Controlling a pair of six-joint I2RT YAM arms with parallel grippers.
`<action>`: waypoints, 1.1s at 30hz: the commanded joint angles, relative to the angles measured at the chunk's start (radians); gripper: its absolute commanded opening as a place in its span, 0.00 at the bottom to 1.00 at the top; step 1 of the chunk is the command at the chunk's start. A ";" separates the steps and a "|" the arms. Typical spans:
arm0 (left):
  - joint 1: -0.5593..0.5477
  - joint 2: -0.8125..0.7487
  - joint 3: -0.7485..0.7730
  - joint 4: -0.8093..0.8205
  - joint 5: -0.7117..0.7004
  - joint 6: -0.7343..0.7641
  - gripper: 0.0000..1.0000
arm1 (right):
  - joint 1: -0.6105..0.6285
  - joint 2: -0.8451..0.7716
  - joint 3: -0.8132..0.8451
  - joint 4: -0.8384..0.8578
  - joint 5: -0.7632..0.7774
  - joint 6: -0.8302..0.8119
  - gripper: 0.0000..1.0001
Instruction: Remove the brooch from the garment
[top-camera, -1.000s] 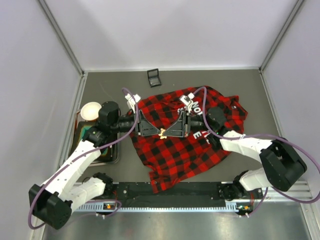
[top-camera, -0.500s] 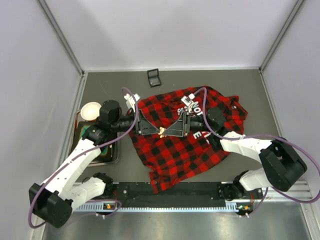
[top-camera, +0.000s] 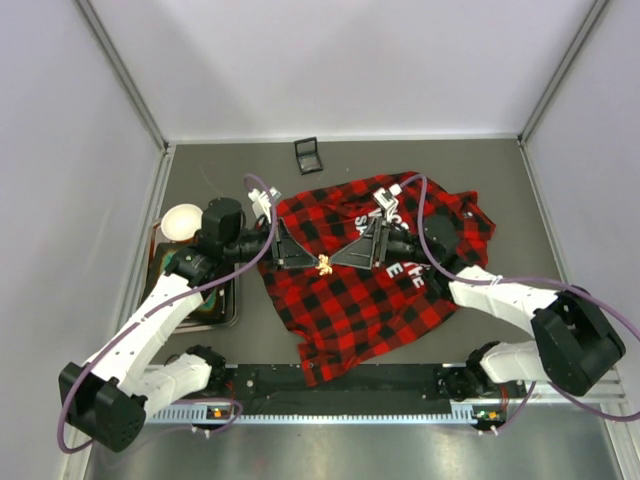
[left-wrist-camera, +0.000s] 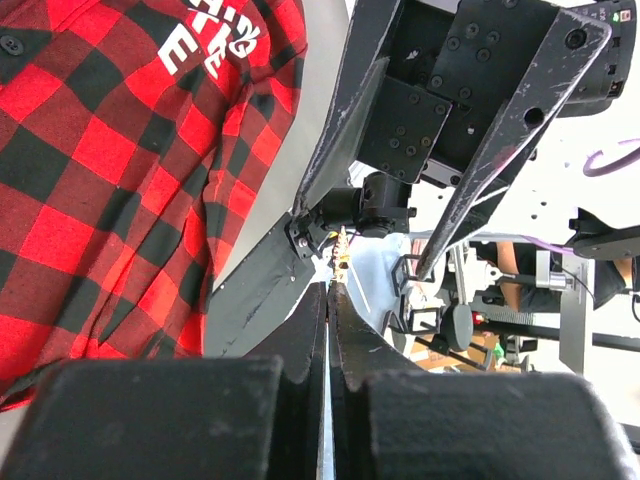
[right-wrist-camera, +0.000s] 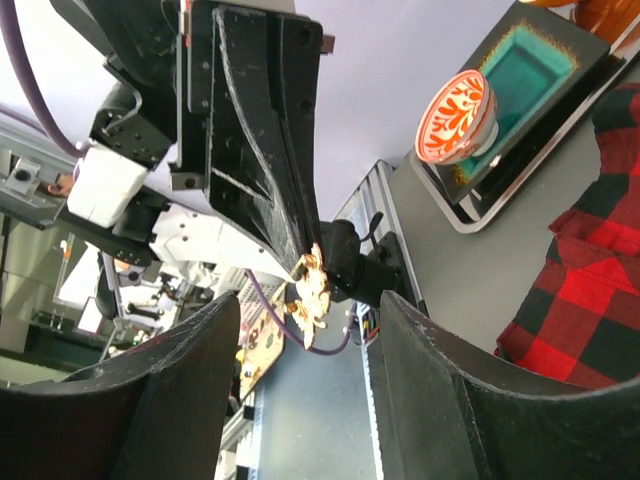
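The garment, a red-and-black plaid shirt with white lettering, lies spread on the table. Above its left half, my left gripper is shut on the brooch, a tiny pale-gold sparkly star. In the left wrist view the brooch sticks out just past the closed fingertips of the left gripper, with the garment to the left. My right gripper faces it, tip to tip, and is open. In the right wrist view the brooch is held by the left gripper's fingertips, seen between the spread fingers of the right gripper.
A dark tray lies at the left edge with a patterned bowl at its far end. The right wrist view also catches the bowl and tray. A small black box stands by the back wall.
My right gripper has opened and let go of the brooch, drawing back slightly to the right. My left gripper has shut on the brooch and now holds it alone.
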 joint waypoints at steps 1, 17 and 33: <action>0.004 -0.011 0.011 0.065 0.042 0.017 0.00 | 0.020 -0.004 0.091 -0.025 0.016 -0.046 0.58; 0.004 -0.008 0.001 0.066 0.055 0.095 0.00 | 0.075 0.085 0.141 0.008 -0.032 -0.039 0.38; 0.004 -0.003 0.003 0.062 0.067 0.097 0.00 | 0.078 0.105 0.129 0.002 -0.059 -0.068 0.23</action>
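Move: The brooch, already pinched in the left fingertips, juts about 2 cm to that hand's right and 1 cm below it; from the open right hand it lies some 4 cm left, level in height and depth. The garment's middle is roughly 9 cm right of the right hand, 5 cm ahead and 24 cm below; the tray with the patterned bowl lies about 32 cm left of that hand, 5 cm ahead, equally low. The right hand slides about 3 cm left towards the left-held brooch, partly closing its open fingers around it. ##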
